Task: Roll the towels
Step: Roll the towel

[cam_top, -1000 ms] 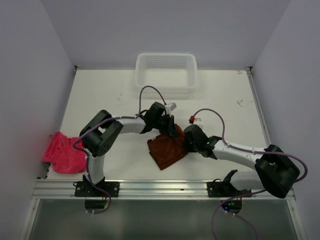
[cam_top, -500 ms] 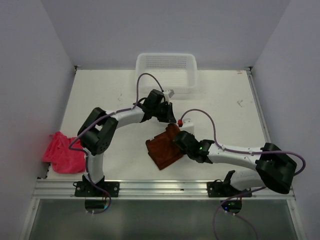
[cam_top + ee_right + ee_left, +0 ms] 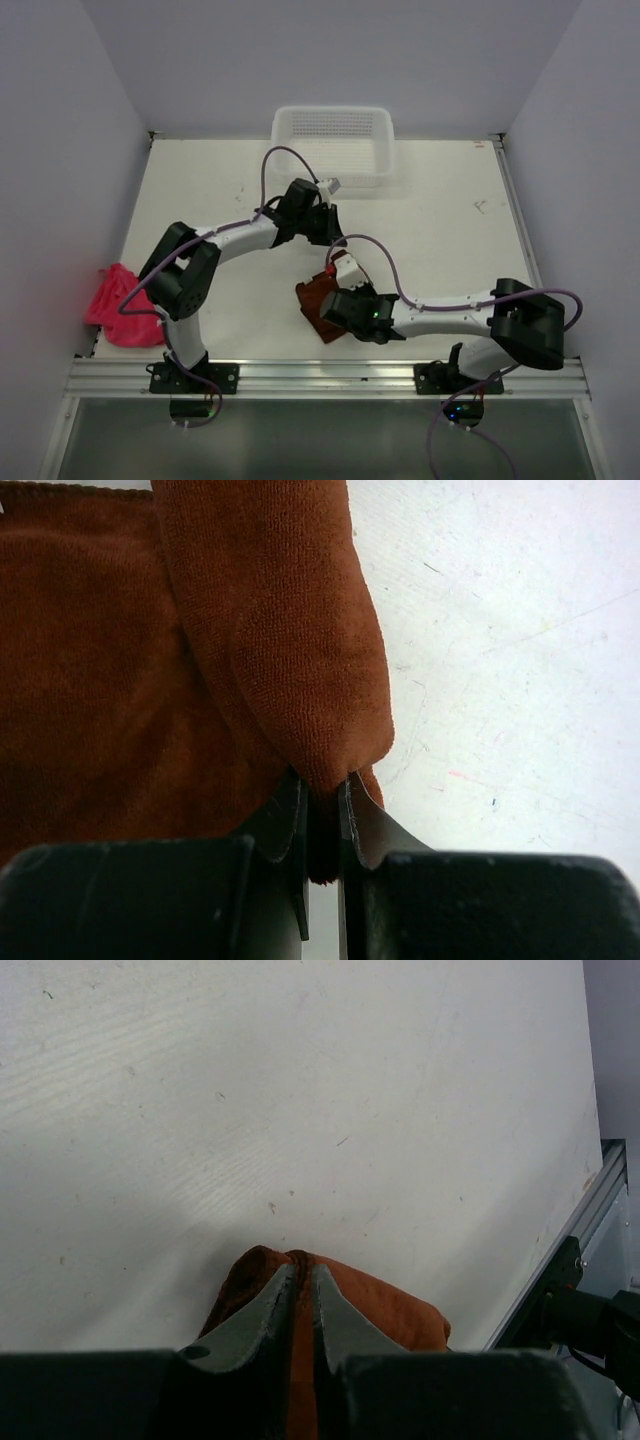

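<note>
The rust-brown towel (image 3: 312,308) lies bunched near the table's front middle. My right gripper (image 3: 336,297) sits over it, and in the right wrist view the right gripper (image 3: 322,780) is shut on a raised fold of the rust-brown towel (image 3: 280,630). In the left wrist view my left gripper (image 3: 300,1260) is nearly closed, and the rust-brown towel (image 3: 390,1305) fills the slit and drapes off both sides. From above, the left gripper (image 3: 333,238) stands just beyond the towel. The pink towel (image 3: 125,305) lies crumpled at the table's left edge.
A white mesh basket (image 3: 333,112) stands at the back middle. The white table (image 3: 450,230) is walled on three sides. An aluminium rail (image 3: 330,377) runs along the near edge. Purple cables loop above both wrists.
The right gripper slid left onto the rust-brown towel and closed on a fold. The left gripper drew back toward the basket. The towel now looks narrower and more bunched.
</note>
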`<state>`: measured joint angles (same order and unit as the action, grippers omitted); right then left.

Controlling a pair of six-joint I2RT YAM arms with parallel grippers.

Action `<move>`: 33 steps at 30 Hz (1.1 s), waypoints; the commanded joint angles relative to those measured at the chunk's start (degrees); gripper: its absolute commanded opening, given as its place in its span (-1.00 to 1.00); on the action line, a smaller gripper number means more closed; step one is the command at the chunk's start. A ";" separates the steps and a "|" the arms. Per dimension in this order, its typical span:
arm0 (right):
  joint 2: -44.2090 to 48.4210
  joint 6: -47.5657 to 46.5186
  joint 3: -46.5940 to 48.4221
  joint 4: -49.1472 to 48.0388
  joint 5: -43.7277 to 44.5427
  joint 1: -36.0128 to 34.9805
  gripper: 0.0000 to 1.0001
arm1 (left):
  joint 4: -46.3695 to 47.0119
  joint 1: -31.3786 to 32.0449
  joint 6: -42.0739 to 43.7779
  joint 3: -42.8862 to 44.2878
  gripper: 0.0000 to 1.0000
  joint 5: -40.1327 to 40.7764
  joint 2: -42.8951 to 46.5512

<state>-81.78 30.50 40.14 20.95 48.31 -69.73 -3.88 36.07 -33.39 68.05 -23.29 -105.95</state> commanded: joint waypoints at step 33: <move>-27.73 3.69 17.34 19.75 17.69 -17.28 -1.00 | 15.12 9.19 -6.43 -24.18 -0.72 -1.41 10.77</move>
<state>-109.21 33.08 56.25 40.95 65.63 -86.63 6.07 45.04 -38.37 47.00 -24.01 -96.82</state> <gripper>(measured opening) 0.085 0.141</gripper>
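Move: The towel's rolled edge lies about 7 cm back from the left hand, 4 cm to its right and 5 cm below. The right hand already pinches the near end of that roll, whose middle is about 4 cm ahead, 3 cm left and 2 cm lower. From the right hand the towel's flat part lies roughly 11 cm left, 3 cm back and 4 cm down. The white basket is some 26 cm ahead of the left hand, straight out and 4 cm lower. Keeping its pinch on the near end of the roll, the right hand draws it some 5 cm back and left, sinking slightly and tipping its left side down about 30 degrees, over towards the flat part. The left hand, nearly shut, travels about 11 cm back, first slowly with a small lift, then quickly and down, until its fingers meet the roll ahead of the right hand. ##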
